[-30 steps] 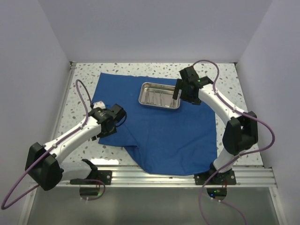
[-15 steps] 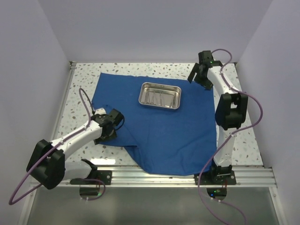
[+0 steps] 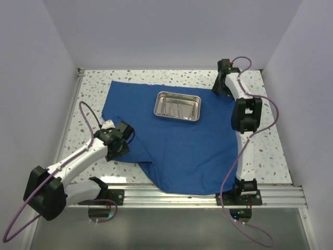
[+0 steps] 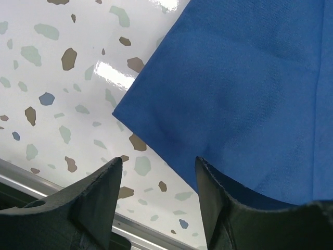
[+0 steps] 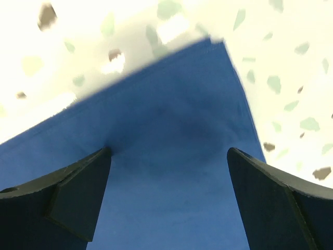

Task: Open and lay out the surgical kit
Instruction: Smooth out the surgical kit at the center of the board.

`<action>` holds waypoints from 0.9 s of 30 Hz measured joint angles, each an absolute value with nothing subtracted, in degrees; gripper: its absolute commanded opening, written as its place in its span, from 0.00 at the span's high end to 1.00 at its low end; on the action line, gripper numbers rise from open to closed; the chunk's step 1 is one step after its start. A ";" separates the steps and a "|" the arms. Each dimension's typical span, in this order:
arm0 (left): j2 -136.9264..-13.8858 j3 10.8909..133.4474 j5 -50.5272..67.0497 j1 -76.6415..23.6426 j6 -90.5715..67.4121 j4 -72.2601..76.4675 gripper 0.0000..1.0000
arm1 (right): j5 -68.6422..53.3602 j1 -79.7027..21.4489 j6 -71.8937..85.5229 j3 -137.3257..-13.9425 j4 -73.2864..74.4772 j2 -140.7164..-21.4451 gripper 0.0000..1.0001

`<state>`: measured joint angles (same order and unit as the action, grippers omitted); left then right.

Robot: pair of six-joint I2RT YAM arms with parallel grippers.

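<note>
The royal-blue cloth (image 3: 182, 140) lies spread on the table, with its near-left part folded over. The steel tray (image 3: 177, 106) stands on its far middle, with thin steel instruments (image 3: 173, 109) lying inside. My left gripper (image 3: 118, 146) is open and empty, low over the folded left corner of the cloth (image 4: 125, 112); in the left wrist view (image 4: 158, 162) one finger is over bare table and the other over cloth. My right gripper (image 3: 221, 87) is open and empty over the cloth's far right corner (image 5: 213, 47), its fingers (image 5: 83, 187) straddling blue cloth (image 5: 166, 172).
The speckled table (image 3: 265, 140) shows around the cloth on the left, right and far sides. A metal rail (image 3: 171, 195) runs along the near edge and also shows in the left wrist view (image 4: 31, 174). White walls enclose the left, right and back.
My right arm has swung from beside the tray's right end out to the cloth's far right corner. My left gripper has shifted slightly down and left at the folded corner.
</note>
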<state>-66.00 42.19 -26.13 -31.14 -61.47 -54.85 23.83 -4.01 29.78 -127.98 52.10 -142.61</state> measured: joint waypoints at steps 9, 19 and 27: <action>-63.90 41.60 -25.28 -31.14 -62.54 -56.10 0.38 | 23.09 -2.83 29.47 -131.04 49.43 -145.08 0.46; -66.78 41.65 -25.28 -31.14 -62.41 -56.66 0.38 | 12.47 -1.45 35.68 -113.97 39.07 -136.38 0.97; -68.16 42.02 -25.32 -31.14 -62.33 -57.19 0.38 | 8.25 -0.71 37.28 -114.32 39.53 -136.31 1.00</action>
<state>-68.16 42.02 -25.32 -31.14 -62.33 -57.19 8.25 -0.71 37.28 -114.32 39.53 -136.31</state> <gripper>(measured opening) 0.620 0.045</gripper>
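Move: The blue cloth's far right corner lies about 3 cm ahead of the open right hand, roughly 5 cm to its right and 2 cm below. The cloth's far edge runs some 4 cm straight ahead of the hand, and the metal tray sits about 28 cm to its left and 4 cm nearer the bases. From the left hand, that corner is around 39 cm ahead and 60 cm to the right. The right hand's fingers close from wide open to shut, pinching the blue cloth a few centimetres in from its far right corner. The hand first slips about 2 cm forward and a little right, then sweeps some 3 cm left and 2 cm back while easing down, the wrist rolling over 15 degrees with its left side rising. ##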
